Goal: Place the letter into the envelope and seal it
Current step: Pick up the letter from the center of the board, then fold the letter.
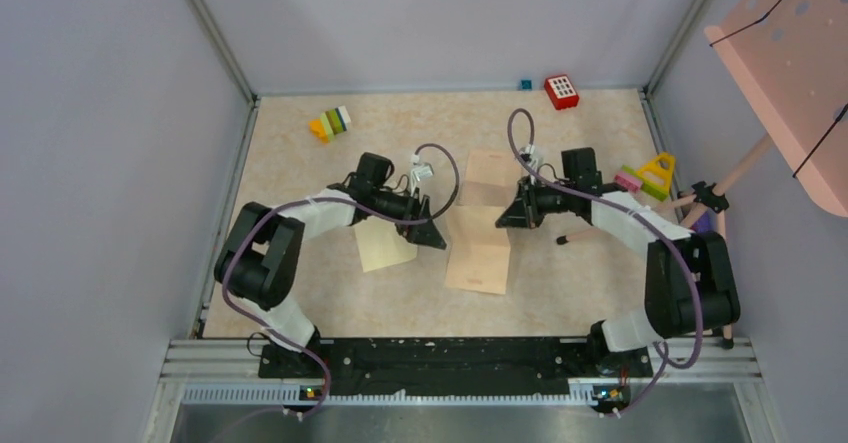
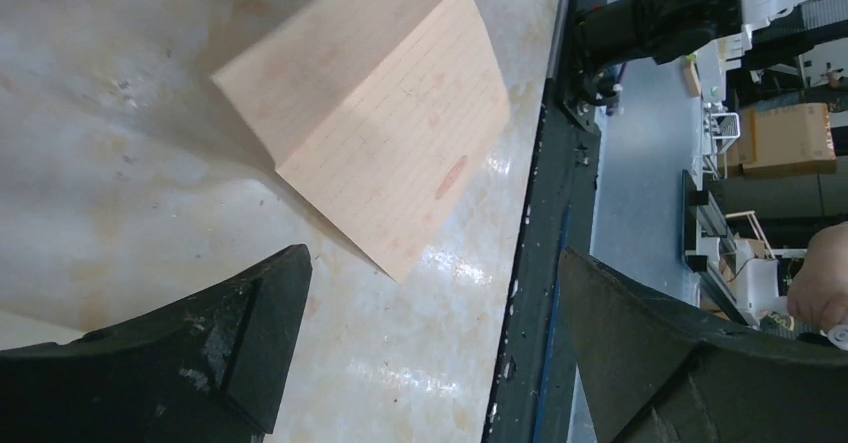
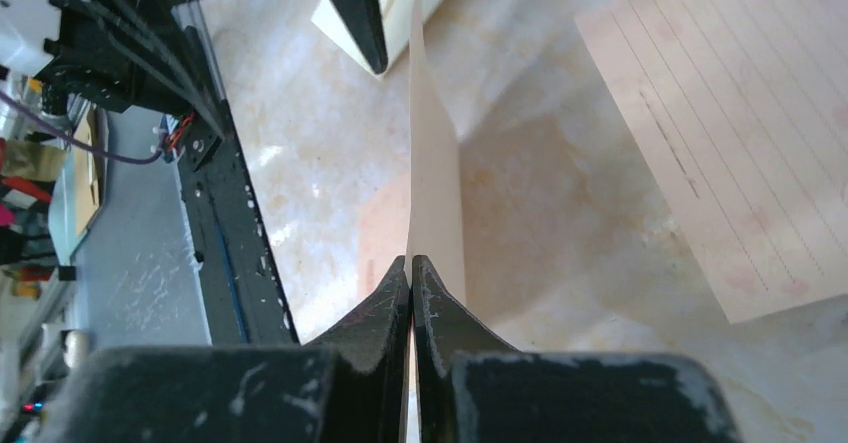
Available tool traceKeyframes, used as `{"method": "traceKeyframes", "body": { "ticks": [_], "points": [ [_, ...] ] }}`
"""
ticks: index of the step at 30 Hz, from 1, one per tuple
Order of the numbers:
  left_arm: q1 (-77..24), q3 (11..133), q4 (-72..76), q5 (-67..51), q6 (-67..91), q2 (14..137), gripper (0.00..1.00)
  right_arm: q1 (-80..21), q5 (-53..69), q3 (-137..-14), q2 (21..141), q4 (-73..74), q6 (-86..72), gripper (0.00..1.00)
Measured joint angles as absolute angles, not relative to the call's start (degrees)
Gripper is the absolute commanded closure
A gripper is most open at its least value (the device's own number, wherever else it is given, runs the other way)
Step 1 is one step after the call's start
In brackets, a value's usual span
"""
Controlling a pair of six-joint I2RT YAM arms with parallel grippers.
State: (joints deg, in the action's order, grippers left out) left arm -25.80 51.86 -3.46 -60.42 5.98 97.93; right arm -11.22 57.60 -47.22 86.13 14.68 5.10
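The letter (image 1: 480, 260), a tan lined sheet creased into panels, lies mid-table. My right gripper (image 1: 500, 221) is shut on the edge of its middle panel. In the right wrist view the pinched sheet (image 3: 432, 173) rises edge-on from the closed tips of the right gripper (image 3: 411, 261), and another lined panel (image 3: 730, 133) lies flat to the right. The pale cream envelope (image 1: 383, 248) lies flat left of the letter, partly under my left gripper (image 1: 437, 225). That left gripper (image 2: 432, 258) stands open and empty above the table, with the letter's near panel (image 2: 380, 133) ahead of it.
Coloured blocks (image 1: 330, 123) sit at the back left, a red block (image 1: 561, 91) at the back wall, and a yellow and pink toy (image 1: 650, 175) at the right. A pink perforated panel (image 1: 790, 63) on a stand overhangs the right side. The black rail (image 1: 430, 353) marks the near edge.
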Motion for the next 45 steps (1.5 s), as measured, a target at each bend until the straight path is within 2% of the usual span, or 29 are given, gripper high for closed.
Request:
{"method": "traceKeyframes", "body": {
  "ticks": [9, 15, 19, 28, 30, 33, 36, 38, 40, 45],
  "points": [
    [-17.9, 68.6, -27.2, -65.5, -12.2, 89.6, 0.01, -12.4, 61.6, -53.9, 71.5, 15.9, 4.4, 1.00],
    [-16.8, 76.1, -35.5, -68.2, -20.4, 85.3, 0.01, -12.4, 63.0, -60.0, 63.9, 11.3, -0.4, 1.00],
    [-16.7, 76.6, -35.6, -70.4, -21.1, 82.5, 0.01, -12.4, 63.4, -61.5, 61.0, 6.7, -4.8, 1.00],
    [-17.2, 71.9, -21.5, -74.5, -10.6, 78.7, 0.02, -12.4, 63.3, -61.9, 60.4, -4.5, -14.5, 1.00],
    [-18.2, 70.8, -19.9, -74.8, -9.3, 78.7, 0.04, -12.4, 63.0, -61.9, 60.4, -6.3, -16.0, 1.00],
    [-20.0, 68.8, -17.8, -74.8, -7.0, 78.7, 0.17, -12.4, 62.6, -61.9, 60.5, -8.3, -17.6, 1.00],
    [-21.3, 67.2, -15.0, -75.2, -3.9, 78.9, 0.55, -12.4, 61.9, -61.9, 60.5, -9.5, -18.6, 1.00],
    [-21.6, 67.0, -13.4, -75.2, -2.5, 79.3, 0.84, -12.4, 61.5, -61.9, 60.5, -10.3, -19.0, 1.00],
    [-21.6, 66.9, -12.4, -74.9, -1.2, 79.3, 0.98, -12.4, 61.3, -61.9, 60.5, -10.9, -19.2, 1.00],
    [-21.5, 66.8, -8.9, -73.7, 2.1, 79.3, 1.00, -12.3, 61.3, -61.9, 60.5, -11.2, -19.4, 1.00]
  ]
}}
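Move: The left hand is open, its fingers pointing right. The letter's middle is about 7 cm to its right, 1 cm back and 4 cm lower; the envelope lies some 11 cm left, 3 cm ahead and 5 cm lower. The right hand already pinches the letter's right edge, with the letter's middle about 5 cm left, 4 cm back and 4 cm lower. The other lined sheet lies about 9 cm ahead of this hand, 2 cm left and 6 cm below. Straight up go both hands, fast at first and then easing: the right, keeping its pinch on the letter's right edge, climbs about 30 cm, while the open left rises some 20 cm beside it, bearing a little left and then back right. Both wrists roll and bring the fingers up towards level; late on, the left fingers shut and pinch the letter's left edge. ##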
